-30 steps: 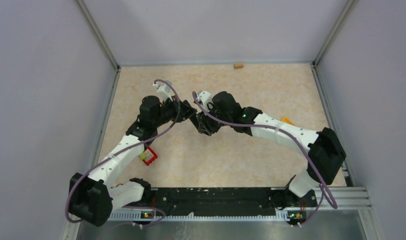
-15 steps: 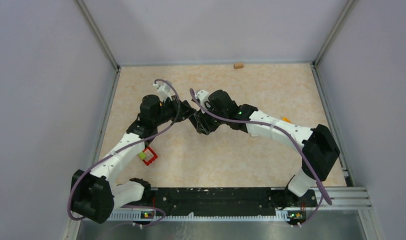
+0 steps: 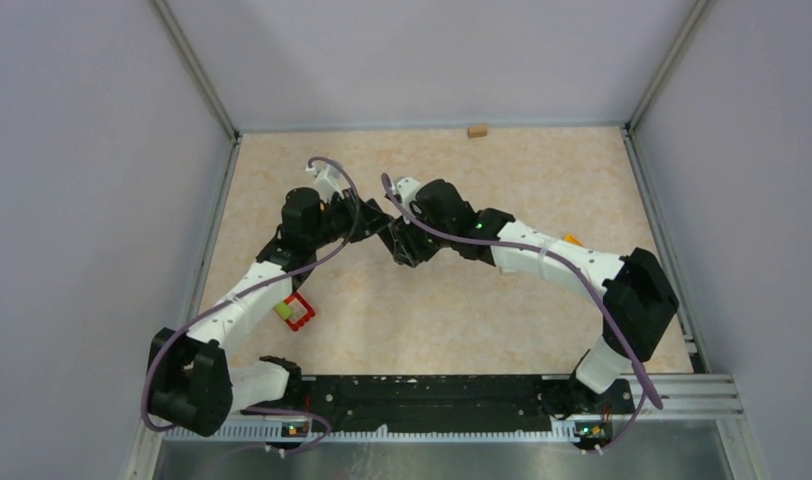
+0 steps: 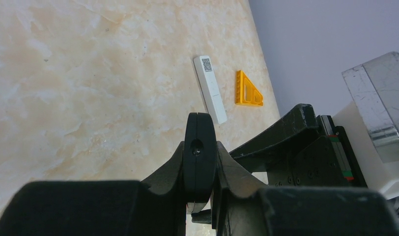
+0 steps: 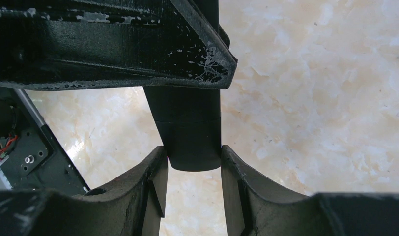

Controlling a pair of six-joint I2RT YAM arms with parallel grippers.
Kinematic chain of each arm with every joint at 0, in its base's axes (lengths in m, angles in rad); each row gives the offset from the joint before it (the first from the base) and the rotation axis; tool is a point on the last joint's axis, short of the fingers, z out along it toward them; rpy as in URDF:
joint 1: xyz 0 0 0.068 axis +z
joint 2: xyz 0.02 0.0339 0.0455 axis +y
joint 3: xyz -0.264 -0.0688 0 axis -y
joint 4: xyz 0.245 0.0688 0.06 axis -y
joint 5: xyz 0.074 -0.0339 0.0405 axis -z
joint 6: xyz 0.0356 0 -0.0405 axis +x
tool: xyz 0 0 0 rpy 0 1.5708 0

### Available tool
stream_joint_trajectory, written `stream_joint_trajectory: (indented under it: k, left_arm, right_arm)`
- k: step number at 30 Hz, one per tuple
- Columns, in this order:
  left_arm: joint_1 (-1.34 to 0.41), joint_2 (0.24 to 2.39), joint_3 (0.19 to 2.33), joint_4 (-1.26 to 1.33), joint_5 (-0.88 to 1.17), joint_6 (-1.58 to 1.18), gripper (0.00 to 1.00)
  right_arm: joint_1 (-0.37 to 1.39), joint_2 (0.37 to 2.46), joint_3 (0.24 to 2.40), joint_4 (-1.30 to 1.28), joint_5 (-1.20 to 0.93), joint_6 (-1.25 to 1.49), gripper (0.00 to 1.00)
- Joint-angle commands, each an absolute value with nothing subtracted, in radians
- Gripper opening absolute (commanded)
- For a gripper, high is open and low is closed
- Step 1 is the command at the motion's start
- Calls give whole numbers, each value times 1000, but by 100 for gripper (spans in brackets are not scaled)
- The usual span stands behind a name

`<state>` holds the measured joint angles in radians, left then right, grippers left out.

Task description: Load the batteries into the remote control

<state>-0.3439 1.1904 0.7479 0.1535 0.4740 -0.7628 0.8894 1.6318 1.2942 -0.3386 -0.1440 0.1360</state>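
Observation:
The black remote control (image 5: 187,118) hangs above the table, gripped from both sides. My right gripper (image 5: 192,150) is shut across the width of one end. In the left wrist view the remote control (image 4: 199,128) shows edge-on as a thin black oval with a seam, and my left gripper (image 4: 200,147) is shut on it. From above, my left gripper (image 3: 379,222) and right gripper (image 3: 401,246) meet at mid-table, and the remote is mostly hidden between them. No batteries show in any view.
A long white bar with a QR code (image 4: 211,89) lies flat beside an orange piece (image 4: 247,91). A small red holder with a yellow-green item (image 3: 299,312) sits under the left forearm. A small wooden block (image 3: 476,130) rests by the back wall.
Both grippers, still joined on the remote, have barely moved. The right arm's elbow moved left and the left arm's base link swung a little.

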Motion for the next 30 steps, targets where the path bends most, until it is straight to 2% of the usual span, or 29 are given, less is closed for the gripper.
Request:
stream_joint_trajectory:
  k: [1,9,14,19,21,25,30]
  left_arm:
    - [-424,1204,726,257,744,-961,0]
    - [-399,1216,747,309,758,-1006,0]
    - [-318,1238,795,304,798,-1044,0]
    - [-234,1277,819,333,826,-1092,0]
    - [-213,1289,827,335,832,-1088,0]
    - [-187,1305,837,344,845,-1088,0]
    - [-163,1311,849,343,858,-1089,0]
  right_arm:
    - [901,1657,1363,-66,-75,168,41]
    - [899,1651,1337,-83,-47,217,45]
    - [896,1594,1260,-138,-65,213,57]
    - [887,1549,1244,-254,-28,210,60]
    - [888,1513,1221,-252,-22,208,67]
    - [884,1428,1176,-208,-47,215,89]
    - [838,1324,1074,-23,-163,383,93]
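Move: The remote control, held slantwise between both grippers, has its middle about 2 cm back and 1 cm to the right of the left hand, just below it. From the right hand, which pinches its lower, covered end, that middle is some 5 cm ahead, 3 cm left and 3 cm up. Down on the table, the white remote lies about 23 cm right of the right hand and 4 cm farther out; the red tray is 24 cm left and 9 cm back of it. Open the right gripper wide to let go of the remote's covered end, first shifting it about 1 cm forward and left, then drawing it off right and upward, ending some 4 cm higher. Keep the left grip: dip about 1 cm, swing back briefly, then lift and return forward and left, rolling the wrist some 20 degrees so the remote's free end rises. ##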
